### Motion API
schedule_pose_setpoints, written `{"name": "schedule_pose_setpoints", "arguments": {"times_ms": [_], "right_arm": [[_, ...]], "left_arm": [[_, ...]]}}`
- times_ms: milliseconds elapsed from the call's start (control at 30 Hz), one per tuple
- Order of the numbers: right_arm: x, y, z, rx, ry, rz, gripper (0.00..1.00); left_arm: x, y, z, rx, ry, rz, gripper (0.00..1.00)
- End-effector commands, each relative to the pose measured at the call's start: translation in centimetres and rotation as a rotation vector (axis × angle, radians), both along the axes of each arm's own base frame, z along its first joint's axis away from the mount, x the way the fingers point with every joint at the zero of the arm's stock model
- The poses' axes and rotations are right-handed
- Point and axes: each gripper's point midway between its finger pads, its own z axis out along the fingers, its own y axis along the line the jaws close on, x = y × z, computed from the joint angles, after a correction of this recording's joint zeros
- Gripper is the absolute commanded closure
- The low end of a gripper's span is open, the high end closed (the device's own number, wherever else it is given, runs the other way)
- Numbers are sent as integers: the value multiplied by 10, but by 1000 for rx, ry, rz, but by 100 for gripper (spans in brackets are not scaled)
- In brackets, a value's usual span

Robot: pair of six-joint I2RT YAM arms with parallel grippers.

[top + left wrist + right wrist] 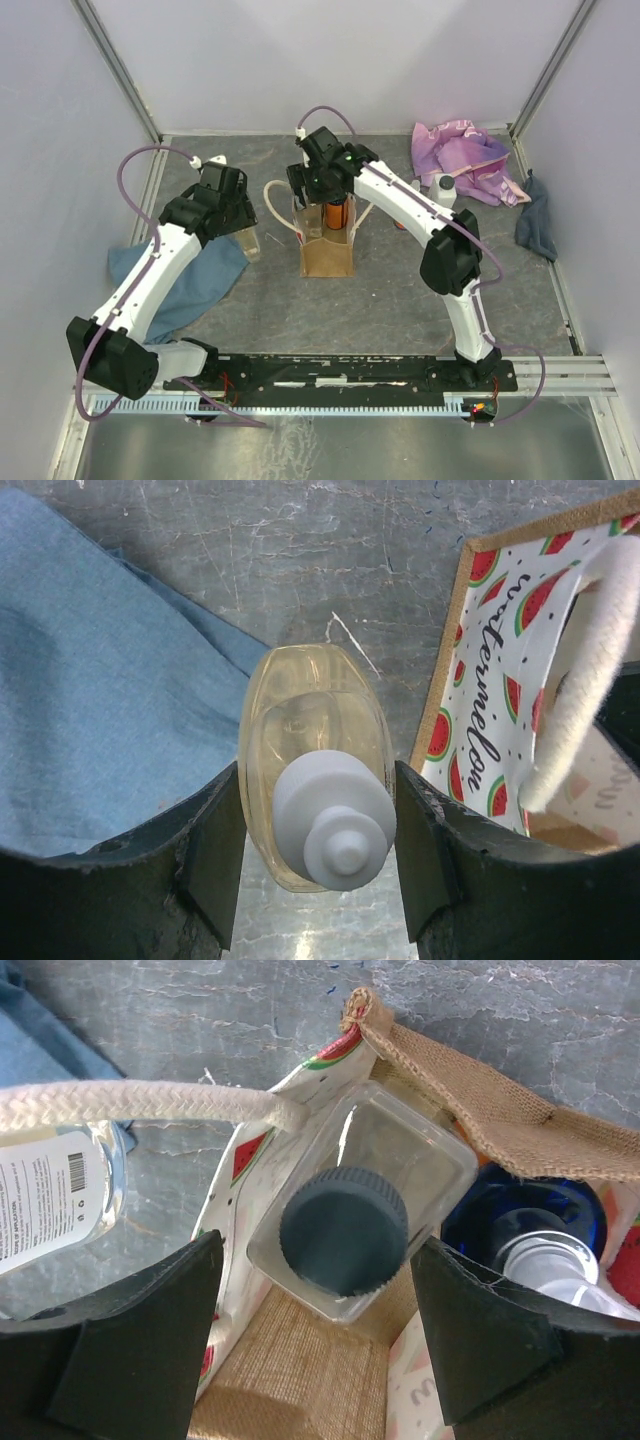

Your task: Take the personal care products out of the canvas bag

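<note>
The canvas bag stands mid-table, its watermelon-print lining showing. My right gripper hangs open over the bag's mouth, its jaws either side of a clear square bottle with a dark cap, with a gap on each side. Beside that bottle in the bag sits a blue-capped one, orange in the top view. To the left of the bag, my left gripper is shut on a white-capped clear bottle, tilted above the table. A white bottle stands to the right.
A blue cloth lies under my left arm. A purple-pink cloth and a dark cloth lie at the back right. The bag's cream rope handle crosses just left of the right gripper.
</note>
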Motion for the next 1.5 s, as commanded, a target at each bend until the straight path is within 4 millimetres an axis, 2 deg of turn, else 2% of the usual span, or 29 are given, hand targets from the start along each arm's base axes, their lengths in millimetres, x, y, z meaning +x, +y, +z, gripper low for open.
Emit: {"name": "schedule_pose_setpoints", "arguments": {"times_ms": [0,233,467,533,767,867,1000,1233,1367,1467], "right_arm": [[11,6,11,-45,-93,-79,16],[19,2,-7,-117,-139,-173,15],[27,-4,-20,-135,-182,-245,25],[30,-5,-21,-127,-200,-265,29],[33,-4,-24,-119,-216,-279,40],[32,-4,-22,-112,-217,-276,45],[31,-6,-11,-96,-243,-275,51],[29,-7,11,-46,-300,-268,62],[29,-6,25,-24,-327,-262,62],[28,-5,36,-8,-345,-257,63]], "left_arm": [[43,-6,39,-63,-248,32,88],[47,-6,27,-52,-259,28,84],[47,-6,8,-34,-255,6,77],[48,-2,4,-22,-267,18,74],[54,15,-9,71,-268,76,72],[59,15,-11,82,-256,72,70],[59,11,-6,60,-254,64,59],[51,19,-1,69,-267,92,21],[46,21,6,64,-262,103,9],[42,19,24,35,-291,101,2]]}}
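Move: Inside the bag's far left part, the clear bottle with the dark cap stands about 2 cm ahead and 1 cm right of the right hand, its middle some 9 cm below. The orange bottle is 5-6 cm to the right of it and level with it; the bag's middle lies 3 cm back and 4 cm right of the hand. The left hand's white-capped bottle is bound for bare table 2 cm ahead, 1 cm left, 16 cm below, with the bag's middle 19 cm right and 5 cm ahead of that hand and the blue cloth 16 cm left, 3 cm back. Lowering the white-capped bottle about 6 cm and easing slightly forward, the left hand brings it to the table, opens its fingers and rises off some 3 cm. Meanwhile the right hand sinks about 4 cm and goes 2 cm forward into the bag's mouth, turning clockwise some 15 degrees and tipping its fingers farther forward, and closes them on the upper body of the dark-capped bottle. ##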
